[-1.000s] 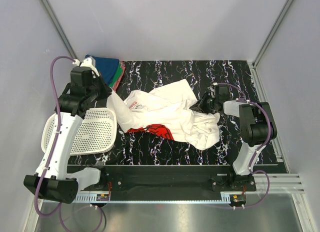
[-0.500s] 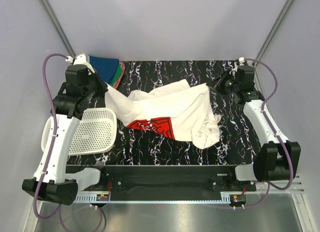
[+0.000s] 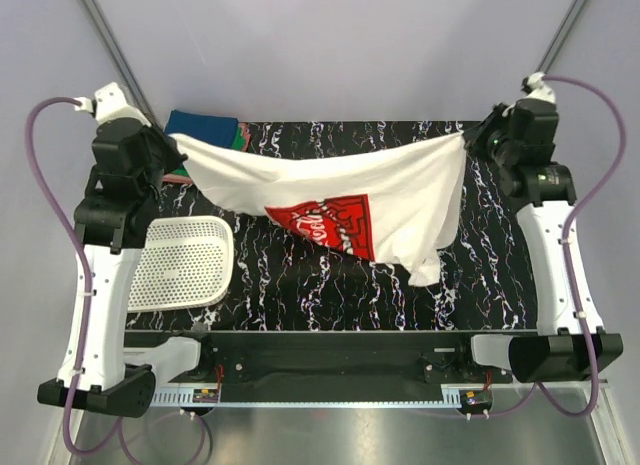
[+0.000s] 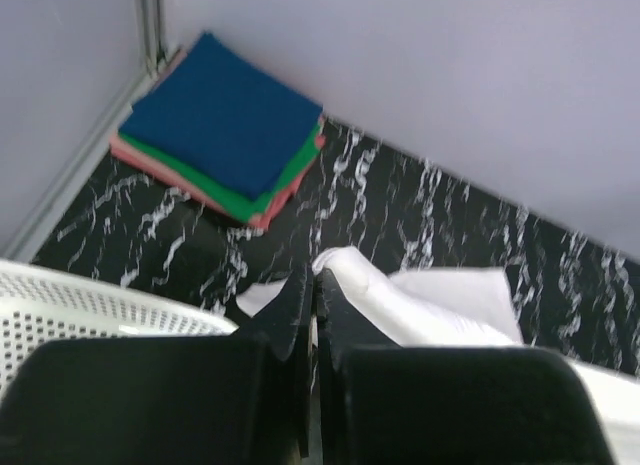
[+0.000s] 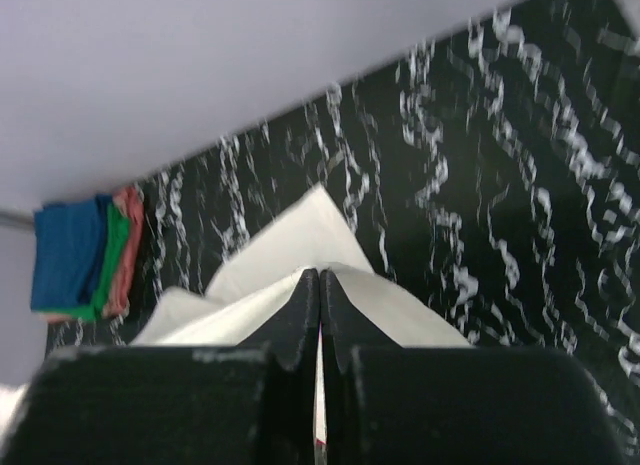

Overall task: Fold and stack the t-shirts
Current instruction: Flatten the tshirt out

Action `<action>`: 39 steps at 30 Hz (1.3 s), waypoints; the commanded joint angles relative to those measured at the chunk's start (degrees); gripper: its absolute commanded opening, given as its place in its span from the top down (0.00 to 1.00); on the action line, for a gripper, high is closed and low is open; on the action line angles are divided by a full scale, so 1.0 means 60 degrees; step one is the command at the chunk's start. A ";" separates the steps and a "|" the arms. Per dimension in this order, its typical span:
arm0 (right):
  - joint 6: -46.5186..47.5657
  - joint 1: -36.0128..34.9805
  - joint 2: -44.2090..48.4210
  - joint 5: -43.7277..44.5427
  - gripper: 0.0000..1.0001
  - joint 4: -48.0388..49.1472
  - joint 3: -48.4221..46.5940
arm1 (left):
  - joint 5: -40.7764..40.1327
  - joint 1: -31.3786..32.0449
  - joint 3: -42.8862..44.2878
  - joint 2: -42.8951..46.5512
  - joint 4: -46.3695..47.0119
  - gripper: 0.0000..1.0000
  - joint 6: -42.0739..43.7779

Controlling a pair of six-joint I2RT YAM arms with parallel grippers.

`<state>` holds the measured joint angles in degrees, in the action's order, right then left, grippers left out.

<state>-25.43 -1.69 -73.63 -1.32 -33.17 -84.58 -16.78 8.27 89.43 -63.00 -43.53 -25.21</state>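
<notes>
The white t-shirt [image 3: 320, 185] with a red chest print [image 3: 325, 223] hangs stretched in the air between my two grippers, its lower right part drooping toward the table. My left gripper [image 3: 172, 138] is shut on its left corner [image 4: 345, 268]. At the far right, my right gripper [image 3: 468, 138] is shut on the other corner [image 5: 330, 275]. A stack of folded t-shirts [image 3: 208, 128], blue on top with green and pink-red below [image 4: 225, 125], lies at the back left corner, also visible in the right wrist view [image 5: 85, 253].
A white plastic mesh basket [image 3: 180, 263] lies at the left front of the black marbled table [image 3: 330, 285], beside the left arm. Grey walls enclose the back and both sides.
Both arms rose and spread apart, lifting the white t-shirt off the table and pulling it taut. Its red print now faces up.
</notes>
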 commanded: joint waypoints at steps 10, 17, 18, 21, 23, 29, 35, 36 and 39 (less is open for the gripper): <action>0.1234 0.0180 0.0522 0.1420 1.00 0.0401 -0.4301 | 0.0246 -0.0251 0.5188 -0.0984 0.0530 1.00 -0.0733; 0.2012 0.0165 0.2114 0.1628 1.00 -0.0141 -0.5460 | 0.1869 -0.0251 0.4697 0.1091 0.2124 1.00 -0.1159; 0.2026 0.0165 0.2409 0.1525 1.00 -0.0155 -0.5416 | 0.2047 -0.0251 0.4608 0.1372 0.2200 1.00 -0.1174; 0.2041 0.0165 0.3435 0.1465 1.00 -0.0360 -0.5342 | 0.2619 -0.0251 0.4431 0.2235 0.2362 1.00 -0.1145; 0.2085 0.0180 0.3918 0.1640 1.00 -0.0740 -0.5591 | 0.2737 -0.0251 0.4679 0.2428 0.2028 1.00 -0.0926; 0.2144 0.0165 0.3558 0.1599 1.00 -0.1779 -0.6526 | 0.2679 -0.0251 0.4917 0.2473 0.1554 1.00 -0.0310; 0.2114 0.0165 0.2502 0.1407 1.00 -0.1343 -0.6310 | 0.2430 -0.0251 0.4153 0.1391 0.2361 1.00 -0.0354; 0.2129 0.0165 0.2341 0.1378 1.00 -0.1197 -0.6251 | 0.2415 -0.0251 0.4182 0.1157 0.2507 1.00 -0.0339; 0.2056 0.0165 0.1740 0.1334 1.00 -0.0670 -0.6002 | 0.2400 -0.0251 0.4241 0.0190 0.3151 1.00 -0.0120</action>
<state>-13.72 -0.99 -57.01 6.48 -39.72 -122.45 -1.83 7.05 115.35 -55.51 -30.39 -28.12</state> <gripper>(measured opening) 0.010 0.012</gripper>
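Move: Both hands already pinch the upper edge of the t-shirt; its red print hangs about 27 cm to the left hand's right, 8 back and some 25 below, and from the right hand 29 cm left, 14 back and roughly 19 below. From the left hand the basket stands about 11 cm left and 8 back, and the folded stack 28 ahead and 9 left, both some 37 lower. The shirt's loose tail hangs 7 cm left of the right hand, 16 back and 31 below. Keeping the white t-shirt's edge pinched in shut fingers, both hands whip it straight up about 20 cm and then swing back towards the bases while still rising, to roughly 30 cm up and 30 back, the right a little farther. The fingertips tip upward by some 60 degrees on the way, and then both hands turn round and come forward again by about 12 cm, sinking slightly and tipping partly back down. ##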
